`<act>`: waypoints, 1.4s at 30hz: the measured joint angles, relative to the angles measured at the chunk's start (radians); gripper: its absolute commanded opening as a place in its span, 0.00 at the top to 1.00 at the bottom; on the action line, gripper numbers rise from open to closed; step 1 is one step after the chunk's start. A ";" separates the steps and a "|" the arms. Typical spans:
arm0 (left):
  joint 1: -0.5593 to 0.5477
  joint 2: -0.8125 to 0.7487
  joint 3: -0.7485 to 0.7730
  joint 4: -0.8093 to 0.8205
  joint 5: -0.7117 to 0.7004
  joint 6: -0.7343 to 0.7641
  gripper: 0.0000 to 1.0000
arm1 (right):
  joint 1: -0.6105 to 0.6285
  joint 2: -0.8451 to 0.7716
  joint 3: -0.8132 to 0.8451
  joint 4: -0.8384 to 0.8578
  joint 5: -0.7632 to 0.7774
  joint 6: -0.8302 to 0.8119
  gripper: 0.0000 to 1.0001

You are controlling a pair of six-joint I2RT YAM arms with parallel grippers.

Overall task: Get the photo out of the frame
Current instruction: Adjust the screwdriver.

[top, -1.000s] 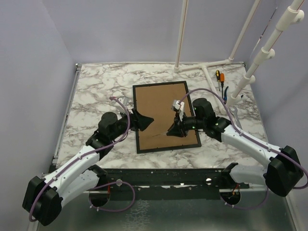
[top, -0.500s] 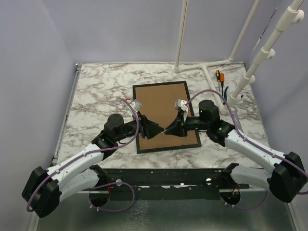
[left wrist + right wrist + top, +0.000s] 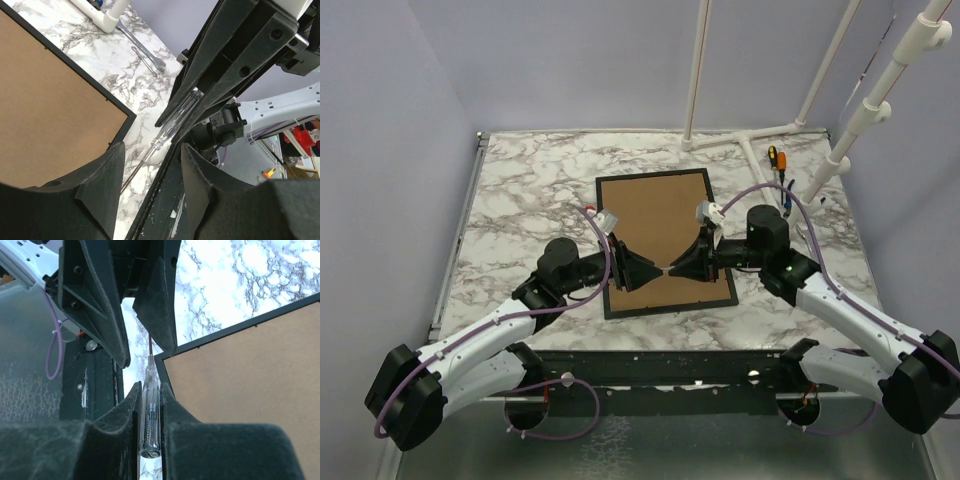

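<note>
The frame (image 3: 660, 215) lies face down mid-table, its brown back up inside a thin black border; it also shows as frame (image 3: 50, 100) and frame (image 3: 250, 370). The photo is hidden under that back. My right gripper (image 3: 680, 267) hovers over the frame's near part, shut on a clear-handled screwdriver (image 3: 151, 415) that points at the left gripper. My left gripper (image 3: 653, 272) faces it tip to tip. In the left wrist view the left gripper (image 3: 152, 146) is open, and the screwdriver (image 3: 177, 117) reaches its thin shaft into the gap between the fingers.
A white pipe stand (image 3: 750, 140) rises at the back right. Orange and black screwdrivers (image 3: 775, 160) lie beside it, and a wrench (image 3: 145, 52) lies on the marble right of the frame. A black rail (image 3: 670, 365) runs along the table's near edge.
My left gripper has swung right over the frame's near left part and narrowed its jaws. The right gripper rose a little with the screwdriver, and the two now meet tip to tip.
</note>
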 measured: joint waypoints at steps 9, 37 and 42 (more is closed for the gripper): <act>-0.022 0.005 0.000 0.005 0.014 0.005 0.75 | -0.015 -0.008 0.029 -0.045 -0.078 0.003 0.99; -0.054 -0.007 0.018 0.021 0.088 0.005 0.87 | -0.055 0.035 0.100 -0.114 -0.236 0.012 0.99; -0.058 -0.010 0.021 0.037 0.124 0.019 1.00 | -0.061 0.035 0.103 -0.124 -0.288 0.026 0.93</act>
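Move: The screwdriver, held in the right gripper and pointing left, has its middle about 2 cm to the right of the left hand, level with it in reach and height. From the right hand the left gripper's half-open fingers are some 4 cm to the left, level too. The picture frame lies back-up below: its middle is about 7 cm ahead of the left hand, 1 cm right and roughly 18 cm down. Bring the left gripper back about 4 cm, rising 2 cm and easing slightly right, turning clockwise some 10 degrees; half close, reopen partly, then shut the fingers to pinch the shaft just below the clear handle. Keep the right grip on the handle, drawing it back and up about 3 cm each with a small counter-clockwise turn to line the screwdriver up. ##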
